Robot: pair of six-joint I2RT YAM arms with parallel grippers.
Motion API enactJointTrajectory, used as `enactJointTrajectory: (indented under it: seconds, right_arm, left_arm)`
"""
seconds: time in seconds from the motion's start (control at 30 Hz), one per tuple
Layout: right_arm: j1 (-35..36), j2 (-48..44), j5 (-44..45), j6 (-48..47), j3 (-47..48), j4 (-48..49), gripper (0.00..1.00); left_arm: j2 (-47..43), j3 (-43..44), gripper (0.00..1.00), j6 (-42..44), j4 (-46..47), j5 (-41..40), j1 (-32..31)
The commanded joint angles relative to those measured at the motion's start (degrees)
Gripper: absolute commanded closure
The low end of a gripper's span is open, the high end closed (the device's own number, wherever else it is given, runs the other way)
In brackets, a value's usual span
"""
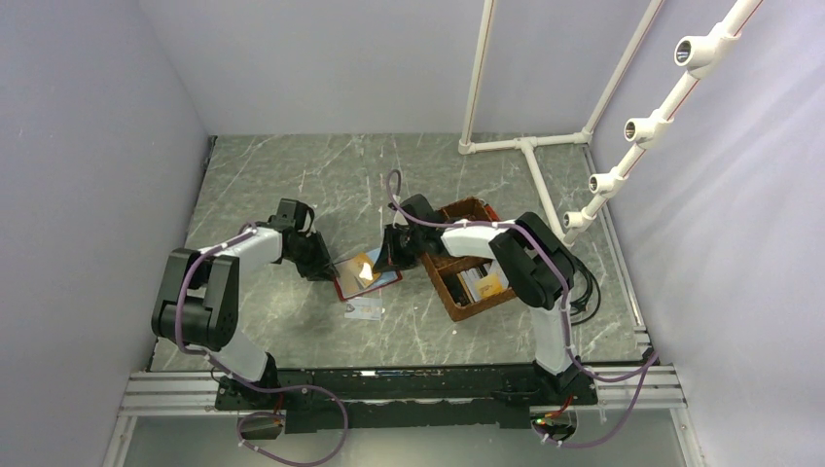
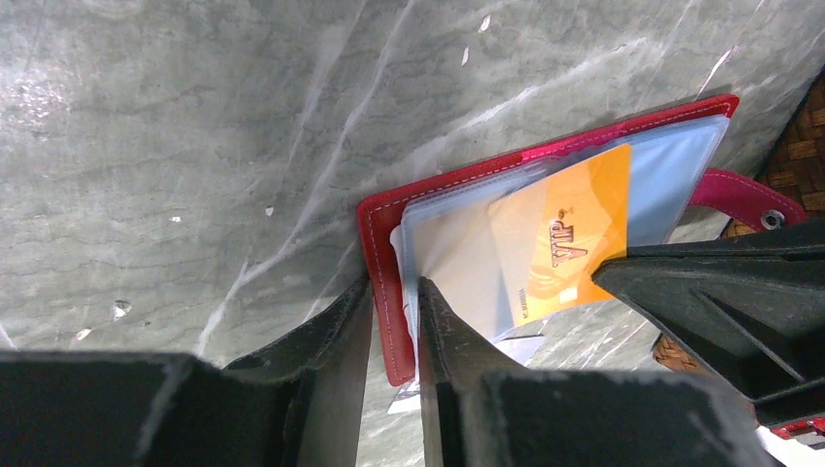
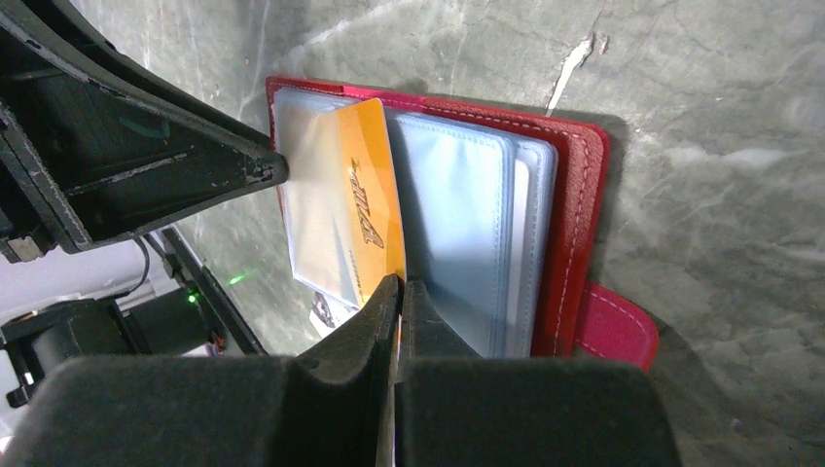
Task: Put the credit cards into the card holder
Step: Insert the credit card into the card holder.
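Observation:
The card holder (image 1: 350,284), a dark red wallet, lies open on the table with its clear sleeves fanned out (image 3: 457,214). My left gripper (image 2: 394,297) is partly open, with its fingers on either side of the card holder's red cover edge (image 2: 384,263). My right gripper (image 3: 399,292) is shut on the near end of an orange credit card (image 3: 370,195), whose far end lies among the sleeves (image 2: 574,233). Whether it sits inside a pocket I cannot tell. A white credit card (image 1: 365,309) rests flat on the table just in front of the wallet.
A brown woven basket (image 1: 449,292) stands right of the wallet, under my right arm, with more cards inside (image 1: 484,284). The wallet's snap tab (image 3: 618,326) sticks out toward the basket. White pipe framing (image 1: 530,156) crosses the back right of the marble table.

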Motion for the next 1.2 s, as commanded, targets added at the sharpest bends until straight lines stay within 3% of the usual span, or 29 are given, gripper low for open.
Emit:
enactJointTrajectory:
  seconds: [0.0,0.4,0.77,0.9,1.03,1.17]
  right_arm:
    - [-0.29,-1.7,6.02,-0.76,-1.34,2.18,1.0]
    - [1.0,-0.88,5.87,2.6,-1.73,3.86,1.0]
    - [4.55,-2.01,10.95,9.79,-4.14,6.58,1.0]
    - [4.58,-2.28,12.31,9.48,-4.17,5.81,1.0]
    - [4.58,-1.96,11.46,7.6,-3.92,6.01,1.0]
    - [4.58,-1.95,10.78,4.5,-3.15,4.95,1.0]
  left_arm:
    - [-0.69,-2.25,0.72,0.45,-2.19,-2.79,0.81]
    - [-1.72,-3.69,0.73,-1.1,-0.47,-0.9,0.86]
    - [-3.57,-4.44,0.73,-3.35,0.17,-0.85,0.86]
    - [-6.1,-4.48,0.64,-3.31,-1.49,-1.99,1.43]
    - [-10.68,-5.94,0.4,-3.81,-3.33,-2.57,3.91]
    - [-14.49,-8.51,0.41,-5.16,-3.84,-3.73,4.63]
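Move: My right hand pinches the orange card near its lower right corner, with the card already partly in the left pocket, whose middle lies about 5 cm left and 2 cm back of that hand, roughly 1 cm below. The loose card lies some 8 cm back and 3 cm left of my right hand; the basket's middle is about 21 cm right and 3 cm ahead. From my left hand, astride the holder's left edge, that pocket is about 4 cm to the right. I keep the orange card pinched in my right hand and, after a short hold, carry it about 2 cm left and 1 cm back, turning it some 7 degrees clockwise, level over the holder. My left hand stays low at the holder's left edge, easing slightly left, then opens its fingers wide and backs off about 3 cm left and back, rising a little. ##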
